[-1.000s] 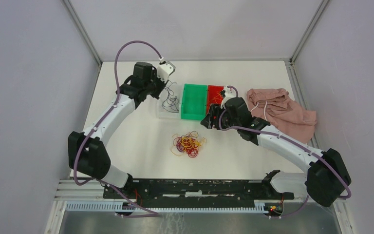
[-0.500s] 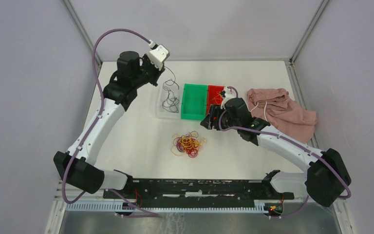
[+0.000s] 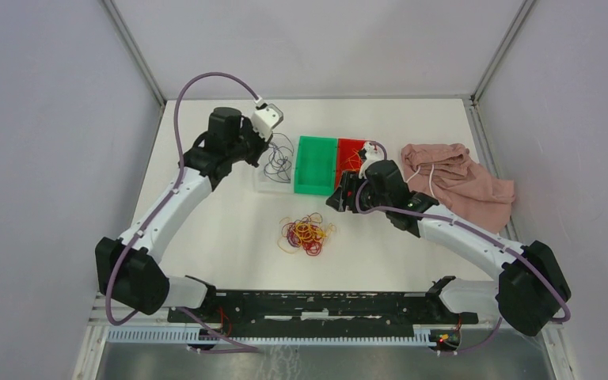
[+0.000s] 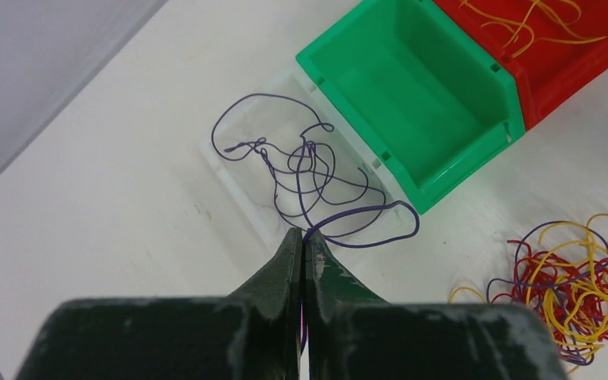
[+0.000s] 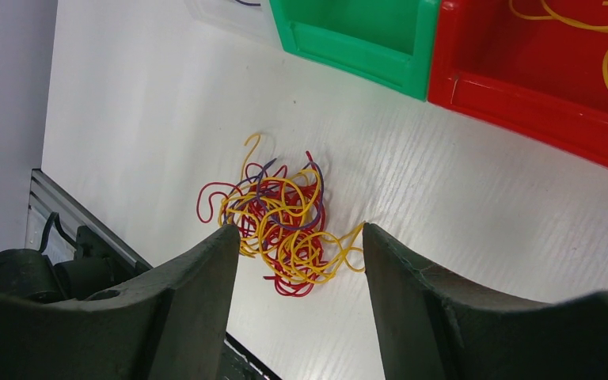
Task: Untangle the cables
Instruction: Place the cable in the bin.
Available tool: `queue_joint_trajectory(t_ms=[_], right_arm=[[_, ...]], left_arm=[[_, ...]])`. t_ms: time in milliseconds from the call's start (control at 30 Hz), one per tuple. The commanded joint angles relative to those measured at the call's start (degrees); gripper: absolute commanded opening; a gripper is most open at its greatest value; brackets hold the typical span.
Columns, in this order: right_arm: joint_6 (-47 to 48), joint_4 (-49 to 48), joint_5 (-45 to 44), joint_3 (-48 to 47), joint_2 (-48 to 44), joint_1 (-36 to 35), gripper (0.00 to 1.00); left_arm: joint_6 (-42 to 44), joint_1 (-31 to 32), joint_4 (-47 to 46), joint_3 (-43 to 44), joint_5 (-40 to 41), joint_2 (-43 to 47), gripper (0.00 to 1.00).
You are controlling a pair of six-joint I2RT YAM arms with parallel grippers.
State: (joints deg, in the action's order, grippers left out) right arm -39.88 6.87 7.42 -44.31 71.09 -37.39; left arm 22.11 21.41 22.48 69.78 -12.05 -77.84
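My left gripper [image 4: 304, 237] is shut on a thin dark purple cable [image 4: 362, 245], which loops out from its tips over the clear bin [image 4: 229, 170]. More purple cables [image 4: 301, 170] lie tangled in that bin. A clump of yellow, red and purple cables [image 3: 307, 234] lies on the white table in front of the bins. My right gripper [image 5: 301, 227] hangs open above the table, with the clump [image 5: 281, 226] seen between its fingers and untouched. In the top view the right gripper [image 3: 339, 196] is just in front of the red bin.
The green bin [image 4: 412, 87] holds nothing. The red bin [image 5: 522, 71] beside it holds a few yellow cables [image 5: 602, 32]. A pink cloth [image 3: 459, 178] with a white drawstring lies at the right. Grey walls close in the table on three sides.
The left arm rose and swung back left with the purple cable, then came down again towards the clear bin. The right arm and the clump have not moved.
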Motion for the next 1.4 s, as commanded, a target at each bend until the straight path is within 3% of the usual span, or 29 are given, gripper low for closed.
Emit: queue_joint_trajectory(t_ms=[0,267,900,1100,1267,1367], right_arm=[[-0.22,-2.77,-0.83,-0.07,-0.64,0.15,0.65],[-0.93,-4.45,-0.41,-0.11,0.89,0.26,0.65],[1.01,-2.3,-1.64,-1.45,0.73,2.09,0.65],[1.15,-2.16,-1.03,-1.77,1.56,2.76,0.65],[1.3,-1.83,-0.62,-2.09,1.62,3.1,0.65],[1.21,-1.78,-0.35,-2.23,1.52,3.12,0.65]], left_arm=[[0.76,0.2,-0.55,-2.18,3.69,1.47,0.03],[6.7,0.22,-6.31,-3.75,10.2,-3.34,0.03],[11.95,2.32,-16.0,9.14,12.32,-27.93,0.03],[14.98,2.33,-14.69,9.38,11.68,-30.53,0.32],[16.9,2.02,-8.23,12.7,7.86,-29.63,0.68],[17.94,1.57,-3.35,15.75,3.18,-28.18,0.76]])
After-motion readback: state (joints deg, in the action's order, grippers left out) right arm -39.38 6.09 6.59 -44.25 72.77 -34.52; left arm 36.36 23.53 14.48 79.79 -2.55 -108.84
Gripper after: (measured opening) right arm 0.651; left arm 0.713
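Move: Almost straight ahead of the left hand, which holds the purple cable, the clear bin's middle lies about 10 cm out and some 20 cm down. The green bin stands level with the clear one, about 12 cm to its right, and the red bin another 12 cm beyond. The cable tangle is 16 cm back from the left hand and 9 cm to its right. From the right hand, the clear bin is about 21 cm ahead, 17 cm left and 11 cm below. Sinking about 14 cm towards the clear bin, the left hand first edges a little left, then sweeps some 10 cm forward and swings back right, its left side rolling up about 20 degrees. Low over the bin the shut fingers spread wide to let the held purple cable go. The open right hand eases about 2 cm forward and right. ##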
